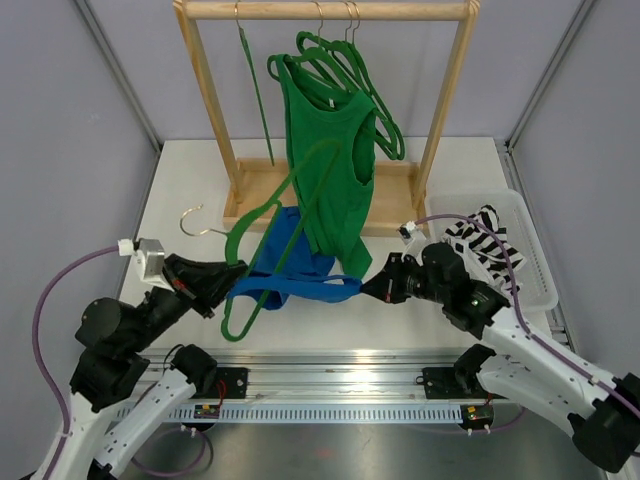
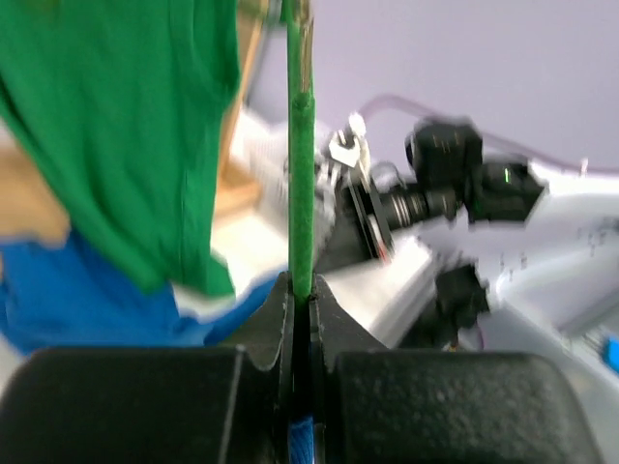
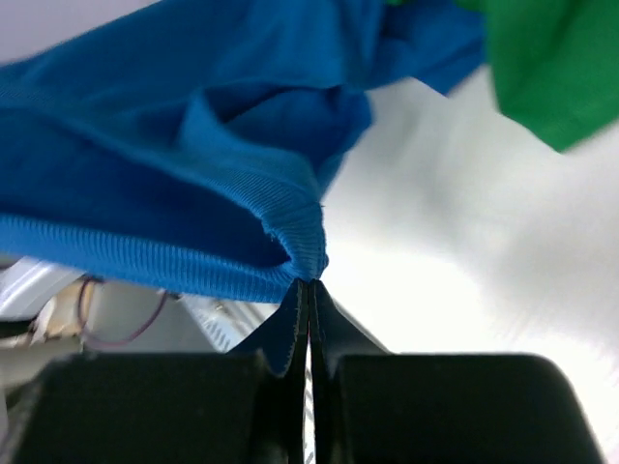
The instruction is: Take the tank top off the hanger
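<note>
A blue tank top (image 1: 290, 265) hangs on a green hanger (image 1: 275, 235) held low over the table front. My left gripper (image 1: 238, 268) is shut on the hanger's bar, which rises straight from the jaws in the left wrist view (image 2: 301, 174); a bit of blue cloth shows between the fingers there. My right gripper (image 1: 366, 290) is shut on the tank top's ribbed strap and stretches it to the right. In the right wrist view the blue cloth (image 3: 174, 164) bunches at the closed tips (image 3: 309, 282).
A wooden rack (image 1: 330, 12) at the back carries a green tank top (image 1: 330, 160) and several empty green hangers (image 1: 385, 110). A clear bin (image 1: 530, 250) at the right holds striped cloth (image 1: 480, 235). The held hanger's metal hook (image 1: 200, 222) is above the table.
</note>
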Controlling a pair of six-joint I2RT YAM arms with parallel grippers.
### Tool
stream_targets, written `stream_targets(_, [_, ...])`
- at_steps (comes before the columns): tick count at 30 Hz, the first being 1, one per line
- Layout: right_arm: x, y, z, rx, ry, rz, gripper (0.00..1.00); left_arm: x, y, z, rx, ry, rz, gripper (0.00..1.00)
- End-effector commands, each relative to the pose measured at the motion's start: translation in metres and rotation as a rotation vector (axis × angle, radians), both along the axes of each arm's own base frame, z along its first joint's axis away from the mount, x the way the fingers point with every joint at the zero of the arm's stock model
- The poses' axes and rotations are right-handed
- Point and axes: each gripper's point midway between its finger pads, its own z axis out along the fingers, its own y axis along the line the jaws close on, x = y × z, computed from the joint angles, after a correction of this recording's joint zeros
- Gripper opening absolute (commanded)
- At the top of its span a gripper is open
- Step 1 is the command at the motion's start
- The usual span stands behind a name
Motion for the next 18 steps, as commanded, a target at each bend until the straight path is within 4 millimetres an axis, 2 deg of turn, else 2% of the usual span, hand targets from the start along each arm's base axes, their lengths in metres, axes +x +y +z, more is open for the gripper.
stream_targets(1, [-0.032,0.006,0.046,0.109,-0.107,0.189,0.0,-0.003,0.018,0.128,-0.298,-0.389,0.077,0.0])
stream_targets(2, [-0.03,-0.013,0.03,-0.005,-0.076,0.116,0.0,0.0,0.019,0.141,-0.301,-0.435,0.093,0.0])
stream_targets(3, [-0.032,-0.026,0.028,-0.05,-0.082,0.082,0.0,0.01,0.015,0.149,-0.301,-0.45,0.105,0.0])
stream_targets(4, [-0.033,-0.036,0.022,-0.101,-0.072,0.051,0.0,0.006,0.024,0.179,-0.36,-0.524,0.136,0.0])
stream_targets(5, [-0.036,-0.046,0.014,-0.135,-0.019,0.009,0.0,0.008,0.028,0.191,-0.382,-0.557,0.169,0.0])
stream_targets(6, [-0.04,-0.044,0.017,-0.111,-0.02,0.021,0.0,0.011,0.034,0.203,-0.415,-0.58,0.2,0.0])
stream_targets(7, [-0.043,-0.047,0.01,-0.128,0.016,0.01,0.0,0.019,0.046,0.224,-0.491,-0.611,0.275,0.0])
stream_targets(8, [-0.035,-0.056,0.009,-0.165,0.015,-0.059,0.0,0.023,0.055,0.234,-0.537,-0.623,0.331,0.0])
stream_targets(10, [-0.03,-0.058,0.001,-0.189,0.045,-0.097,0.0,0.043,0.074,0.252,-0.643,-0.634,0.462,0.0])
stream_targets(12, [-0.026,-0.06,-0.01,-0.233,0.08,-0.121,0.0,0.048,0.085,0.274,-0.671,-0.678,0.542,0.0])
stream_targets(13, [-0.025,-0.061,-0.015,-0.253,0.096,-0.122,0.0,0.063,0.08,0.28,-0.643,-0.701,0.58,0.0])
stream_targets(15, [-0.025,-0.061,-0.018,-0.265,0.11,-0.124,0.0,0.058,0.085,0.305,-0.663,-0.727,0.59,0.0])
stream_targets(17, [-0.024,-0.059,-0.009,-0.237,0.094,-0.129,0.0,0.079,0.058,0.301,-0.525,-0.659,0.541,0.0])
stream_targets(18, [-0.025,-0.06,0.002,-0.204,0.062,-0.133,0.0,0.069,0.05,0.313,-0.49,-0.684,0.482,0.0])
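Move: The left hand holds a green hanger with the blue tank top still stretched from it. The left part of the rack's rail lies about 35 cm ahead of it, 4 cm left and 18 cm up, with the hanging green tank top some 24 cm ahead, 13 cm right, about level. The right hand grips a corner of the blue top; the white basket is about 10 cm ahead, 27 cm right and 5 cm lower, and the green tank top 18 cm ahead, 6 cm left, 15 cm higher. Swinging steeply up, the left hand raises the hanger about 26 cm while reaching some 10 cm forward towards the rail; late on it eases slightly left, and the wrist tips until the fingers point well upward. The right hand keeps its pinch on the blue top and draws it rightward, first rising and backing a little, then sinking below where it began. ##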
